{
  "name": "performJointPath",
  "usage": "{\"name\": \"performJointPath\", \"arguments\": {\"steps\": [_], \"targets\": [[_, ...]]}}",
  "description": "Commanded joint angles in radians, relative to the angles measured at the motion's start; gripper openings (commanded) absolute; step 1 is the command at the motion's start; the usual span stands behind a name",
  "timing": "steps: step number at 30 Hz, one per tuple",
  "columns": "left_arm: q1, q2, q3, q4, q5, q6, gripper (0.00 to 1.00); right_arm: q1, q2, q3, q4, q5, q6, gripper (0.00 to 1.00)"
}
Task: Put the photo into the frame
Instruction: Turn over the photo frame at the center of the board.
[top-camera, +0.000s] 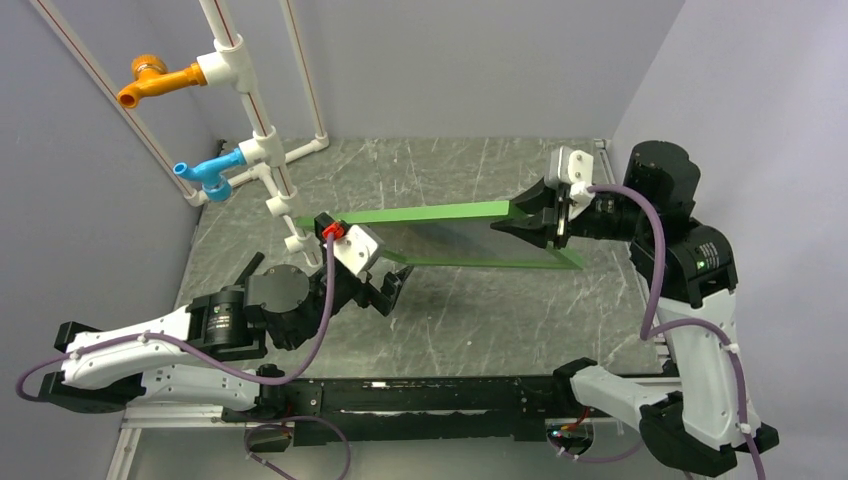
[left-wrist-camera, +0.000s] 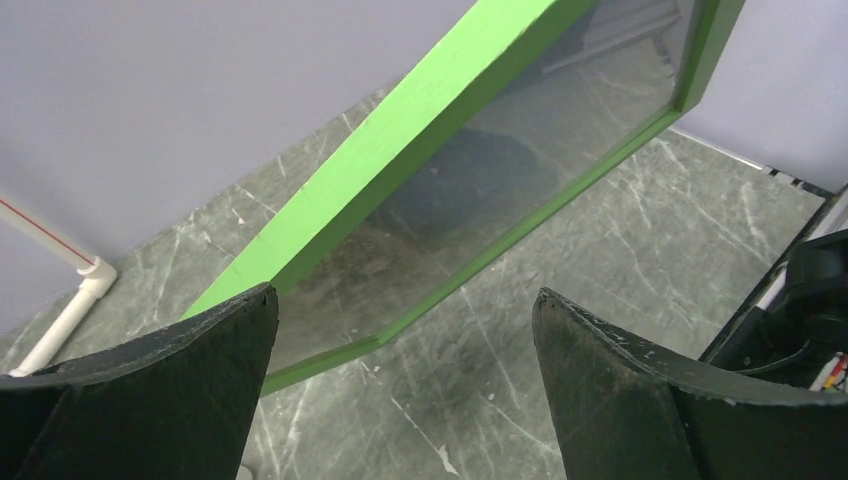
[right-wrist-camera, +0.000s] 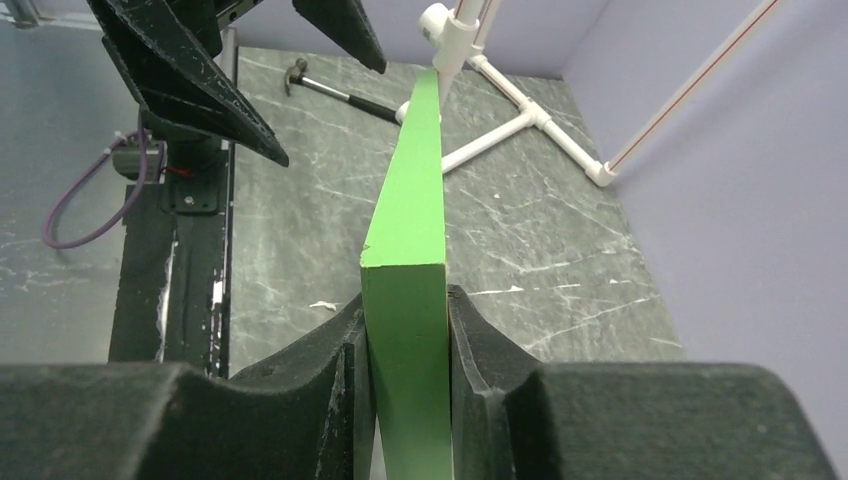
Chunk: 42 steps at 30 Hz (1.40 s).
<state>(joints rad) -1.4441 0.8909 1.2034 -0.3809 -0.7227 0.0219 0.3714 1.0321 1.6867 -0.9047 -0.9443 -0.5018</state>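
The frame (top-camera: 420, 213), green-edged with a clear pane, is held tilted in the air above the middle of the table. My right gripper (top-camera: 535, 215) is shut on its upper right end. In the right wrist view the green edge (right-wrist-camera: 415, 170) runs away from me, pressed between both fingers of the gripper (right-wrist-camera: 405, 298). My left gripper (top-camera: 392, 288) is open, just in front of the frame's lower left part and apart from it. The left wrist view has the pane and green rail (left-wrist-camera: 400, 140) beyond the wide-apart jaws of the gripper (left-wrist-camera: 405, 300), with nothing between them. The photo is out of view.
A white pipe rack (top-camera: 262, 150) with an orange tap (top-camera: 150, 82) and a blue tap (top-camera: 205, 172) stands at the back left, close to the frame's left end. A hammer (right-wrist-camera: 330, 88) lies on the table near it. Grey walls close in the table on three sides.
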Motion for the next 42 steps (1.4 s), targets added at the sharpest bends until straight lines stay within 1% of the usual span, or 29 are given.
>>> {"name": "performJointPath", "arguments": {"steps": [1,6,9,16,20,24,26,28,30,32,37,40,42], "targets": [[-0.001,-0.019,-0.01,0.043,-0.044,0.065,0.99,-0.023,0.051,0.127,-0.065,-0.051,-0.021,0.0],[0.0,-0.018,0.003,0.048,-0.036,0.104,0.99,-0.044,0.204,0.357,-0.155,-0.076,-0.007,0.0],[0.002,-0.014,0.004,0.039,-0.034,0.096,0.99,-0.077,0.242,0.387,-0.116,-0.085,0.063,0.0],[0.005,-0.01,-0.022,0.032,-0.024,0.068,0.99,-0.199,0.228,0.267,0.018,-0.128,0.203,0.0],[0.008,0.007,-0.019,0.022,-0.03,0.068,0.99,-0.266,0.253,0.212,0.091,-0.116,0.295,0.0],[0.018,0.024,-0.023,0.022,-0.035,0.064,0.99,-0.366,0.306,0.123,0.24,-0.19,0.473,0.0],[0.031,0.03,-0.031,0.023,-0.023,0.048,0.99,-0.446,0.338,0.05,0.361,-0.247,0.59,0.0],[0.053,0.042,-0.036,0.013,0.009,0.019,0.99,-0.49,0.359,-0.032,0.476,-0.287,0.716,0.0],[0.085,0.061,-0.037,0.001,0.063,-0.012,0.99,-0.52,0.372,-0.107,0.551,-0.296,0.787,0.0],[0.121,0.096,-0.032,-0.015,0.117,-0.071,0.99,-0.538,0.377,-0.171,0.57,-0.263,0.79,0.0],[0.228,0.203,-0.021,-0.054,0.244,-0.139,0.99,-0.545,0.434,-0.231,0.366,-0.061,0.582,0.0],[0.31,0.261,-0.046,-0.044,0.323,-0.177,0.99,-0.546,0.481,-0.239,0.311,0.119,0.551,0.0],[0.374,0.291,-0.069,-0.022,0.381,-0.2,0.99,-0.546,0.488,-0.283,0.345,0.263,0.56,0.0]]}}
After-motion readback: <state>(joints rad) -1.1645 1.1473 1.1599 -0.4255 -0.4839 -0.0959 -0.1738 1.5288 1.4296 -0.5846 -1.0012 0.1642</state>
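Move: The right hand pinches the photo frame at its upper right corner. The frame stands steeply, its middle about 10 cm left of that hand, 4 cm ahead and 17 cm below; the board's centre is some 22 cm ahead, 15 cm left and 42 cm below. From the open left hand, the frame's middle is roughly 8 cm ahead, 9 cm right and 11 cm down, while the pipe stand's foot is about 20 cm ahead, 19 cm left and 37 cm below. Forward by about 22 cm, the right hand carries the frame's upper edge away from the robot, rising slightly before swinging steeply down and some 11 cm right, keeping its pinch while the wrist tips over nearly 60 degrees and turns clockwise. Late on, the left hand sinks and follows forward, its fingers wide open, towards the frame's near edge. ##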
